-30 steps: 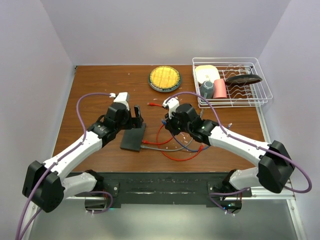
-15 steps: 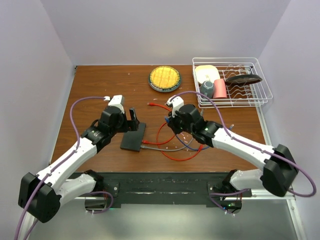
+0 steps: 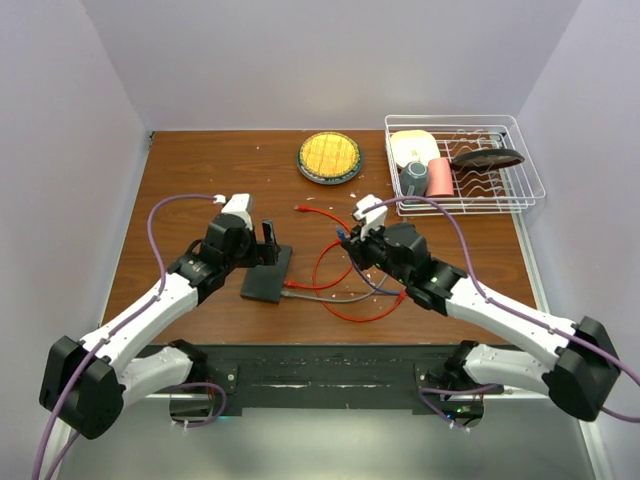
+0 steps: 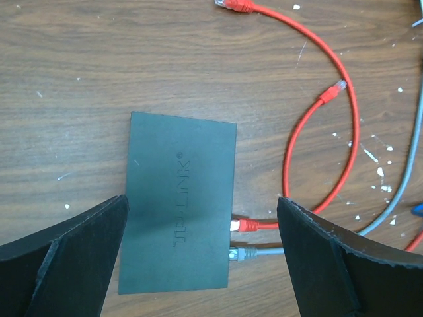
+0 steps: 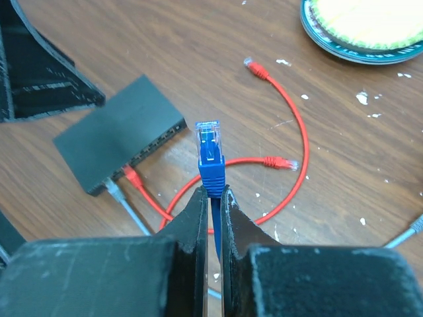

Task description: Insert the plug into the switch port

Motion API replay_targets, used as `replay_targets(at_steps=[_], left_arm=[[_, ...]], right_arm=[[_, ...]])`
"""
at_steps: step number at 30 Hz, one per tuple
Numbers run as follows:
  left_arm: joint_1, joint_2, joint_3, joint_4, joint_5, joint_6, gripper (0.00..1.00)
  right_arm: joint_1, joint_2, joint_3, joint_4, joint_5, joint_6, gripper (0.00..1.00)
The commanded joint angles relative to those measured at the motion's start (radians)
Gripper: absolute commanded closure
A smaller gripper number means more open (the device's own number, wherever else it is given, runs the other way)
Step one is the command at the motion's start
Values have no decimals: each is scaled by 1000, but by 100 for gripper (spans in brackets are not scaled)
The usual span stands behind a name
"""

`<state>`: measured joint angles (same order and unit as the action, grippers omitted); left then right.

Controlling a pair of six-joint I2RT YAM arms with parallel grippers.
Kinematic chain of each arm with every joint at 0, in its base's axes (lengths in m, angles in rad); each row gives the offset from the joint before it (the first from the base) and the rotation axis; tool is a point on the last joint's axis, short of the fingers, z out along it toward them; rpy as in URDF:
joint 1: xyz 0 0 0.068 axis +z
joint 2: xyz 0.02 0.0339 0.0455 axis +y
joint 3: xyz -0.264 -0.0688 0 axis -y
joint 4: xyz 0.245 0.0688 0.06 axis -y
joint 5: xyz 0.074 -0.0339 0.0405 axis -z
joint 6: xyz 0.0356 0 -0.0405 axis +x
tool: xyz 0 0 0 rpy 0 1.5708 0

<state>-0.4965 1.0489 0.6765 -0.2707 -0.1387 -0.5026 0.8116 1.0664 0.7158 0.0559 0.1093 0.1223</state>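
The switch [image 3: 267, 276] is a flat, almost black box lying on the wooden table. A red plug [image 4: 246, 225] and a grey plug [image 4: 243, 253] sit in sockets on its right long edge. My left gripper [image 3: 268, 243] hovers open above the switch [image 4: 178, 205], its fingers [image 4: 79, 244] standing wide to either side and touching nothing. Right of the switch, my right gripper [image 3: 350, 240] is shut on a blue plug [image 5: 209, 155]. The plug sticks out past the fingertips [image 5: 201, 205], its clear tip aimed toward the back left, past the switch [image 5: 119, 135] and well above the table.
A red cable [image 3: 350, 300] loops on the table between the arms, with loose red plug ends [image 5: 254, 67] [image 5: 281, 162]. A round yellow dish [image 3: 329, 157] lies at the back. At the back right, a white wire rack [image 3: 452, 119] holds dishes and cups.
My right arm has shifted right, carrying the blue plug slightly away from the switch. The left gripper has drawn back a little over the switch and stays open.
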Motion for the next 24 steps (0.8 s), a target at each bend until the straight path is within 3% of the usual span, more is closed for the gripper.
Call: replay_targets(at_steps=[1,6,10,15,24], left_arm=[[19,39,32,42,-1,61,0],[55,111,35,77,34,75,0],[130,167,34,88,122,43,0],[187,197,12,108,134,30,0],[219,287,21,136,188,49,0]], right_arm=[[0,75,-6,159,-62,-160,100],[0,205,43,185,-82,-242,100],[1,368,227,-97,-59,-164,100],[3,515,275,-79,-134,-182,100],[4,606,333,-91,-171,-219,100]])
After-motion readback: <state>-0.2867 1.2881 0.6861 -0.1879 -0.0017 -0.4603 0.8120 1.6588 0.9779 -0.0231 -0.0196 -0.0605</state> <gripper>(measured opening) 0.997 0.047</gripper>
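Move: The right hand, still pinching the blue plug, has the switch about 20 cm to its left, 2 cm ahead and 18 cm below. The red plug already in the switch is some 14 cm left and level fore-and-aft; the grey plug is 15 cm left, 3 cm back; a loose red plug lies 13 cm ahead, 1 cm left. The open left hand has the switch roughly 11 cm below, 2 cm back, with that seated red plug 5 cm back and 6 cm right. Right hand lowers the pinched blue plug about 13 cm, leftward towards the switch; open left hand sinks forward-left. ##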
